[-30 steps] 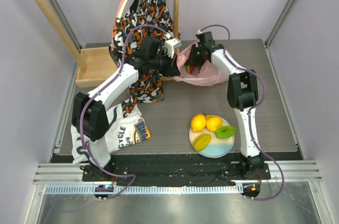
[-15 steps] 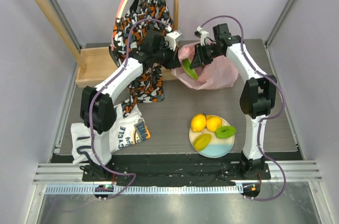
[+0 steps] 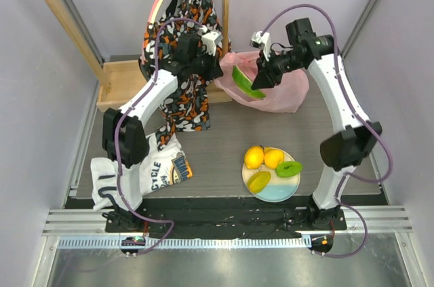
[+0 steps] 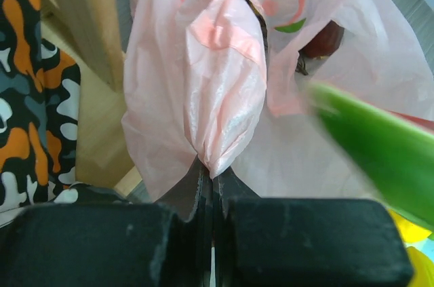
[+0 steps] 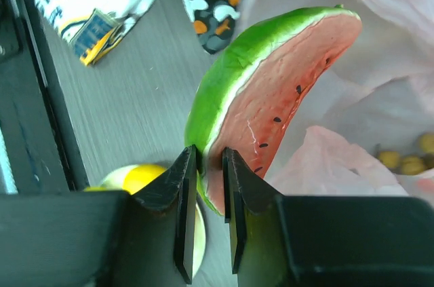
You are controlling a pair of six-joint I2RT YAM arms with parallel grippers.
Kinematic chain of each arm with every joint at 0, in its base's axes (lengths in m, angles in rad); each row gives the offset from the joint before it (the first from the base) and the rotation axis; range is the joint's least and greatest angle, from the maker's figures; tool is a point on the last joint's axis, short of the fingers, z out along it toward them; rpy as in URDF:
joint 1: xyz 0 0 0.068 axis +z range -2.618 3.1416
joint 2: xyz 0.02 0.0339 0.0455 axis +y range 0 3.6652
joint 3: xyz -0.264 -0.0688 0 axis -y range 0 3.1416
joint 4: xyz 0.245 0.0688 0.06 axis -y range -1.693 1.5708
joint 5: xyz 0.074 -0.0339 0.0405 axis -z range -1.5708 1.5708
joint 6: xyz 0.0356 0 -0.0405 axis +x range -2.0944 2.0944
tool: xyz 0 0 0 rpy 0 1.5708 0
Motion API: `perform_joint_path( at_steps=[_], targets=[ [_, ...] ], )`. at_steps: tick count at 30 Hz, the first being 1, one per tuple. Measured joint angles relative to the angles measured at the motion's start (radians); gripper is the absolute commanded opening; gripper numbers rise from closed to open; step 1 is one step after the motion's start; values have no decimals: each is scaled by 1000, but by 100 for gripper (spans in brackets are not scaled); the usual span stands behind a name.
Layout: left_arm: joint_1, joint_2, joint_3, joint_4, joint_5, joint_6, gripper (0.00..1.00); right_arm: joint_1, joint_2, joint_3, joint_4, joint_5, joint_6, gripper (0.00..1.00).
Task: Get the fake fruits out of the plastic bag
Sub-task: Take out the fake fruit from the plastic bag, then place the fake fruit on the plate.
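The pink plastic bag (image 3: 279, 94) lies at the back of the table. My left gripper (image 3: 218, 63) is shut on a bunched edge of the bag (image 4: 217, 90), holding it up. My right gripper (image 3: 262, 81) is shut on the rind end of the watermelon slice (image 3: 245, 82), which hangs in the air over the bag's front left. In the right wrist view the slice (image 5: 271, 90) sits between the gripper (image 5: 209, 165) jaws. A dark red fruit (image 4: 324, 39) and small brownish grapes (image 5: 400, 160) show inside the bag. Two lemons (image 3: 263, 157) and a green piece (image 3: 289, 169) rest on the plate (image 3: 279, 194).
A patterned garment (image 3: 186, 26) hangs from a wooden rack (image 3: 64, 15) behind the left arm, down onto the table. The rack's wooden base (image 3: 125, 87) is at the back left. A white printed T-shirt (image 3: 146, 168) lies at the front left.
My right gripper has pulled the watermelon slice up out of the bag and swung right and higher. The left gripper has moved the bag's edge slightly sideways.
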Motion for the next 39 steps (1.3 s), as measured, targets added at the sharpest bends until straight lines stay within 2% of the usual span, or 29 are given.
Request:
perform_joint_path(
  at_steps=[3, 6, 10, 16, 28, 39],
  targets=[
    [20, 0, 0, 6, 20, -26, 0, 49, -144, -39, -42, 34, -139, 7],
    [40, 0, -1, 16, 37, -59, 0, 151, -319, -162, -63, 101, -300, 7],
    [69, 0, -6, 39, 68, -109, 0, 330, -597, -486, -94, 203, -537, 7],
    [90, -3, -47, 74, 97, -141, 0, 417, -900, -896, -149, 306, -813, 5],
    [91, -82, -161, 110, 112, -178, 0, 420, -1033, -1221, -146, 416, -1204, 3],
    [91, -131, -191, 109, 107, -152, 0, 420, -1107, -1273, -143, 439, -1291, 3]
  ],
)
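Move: The plate for the watermelon slice lies roughly 27 cm back, 6 cm right and 23 cm below the right hand, which already holds the slice above the bag. On it, the left lemon sits about 21 cm back and straight behind the hand, the right lemon 6 cm right of that one, the green fruit about 25 cm back and 12 right. The bag's middle is some 3 cm ahead, 5 right. From the left hand, the plate is about 30 cm back and 18 right. The watermelon slice, still gripped near one end, is swept away from the bag to the plate: the right hand rises about 5 cm at first, then arcs back nearly 28 cm in all, drifting right and sinking to 14 cm below its start as it turns counter-clockwise and points steeply down. The left hand keeps its pinch on the bag and draws some 3 cm left. ##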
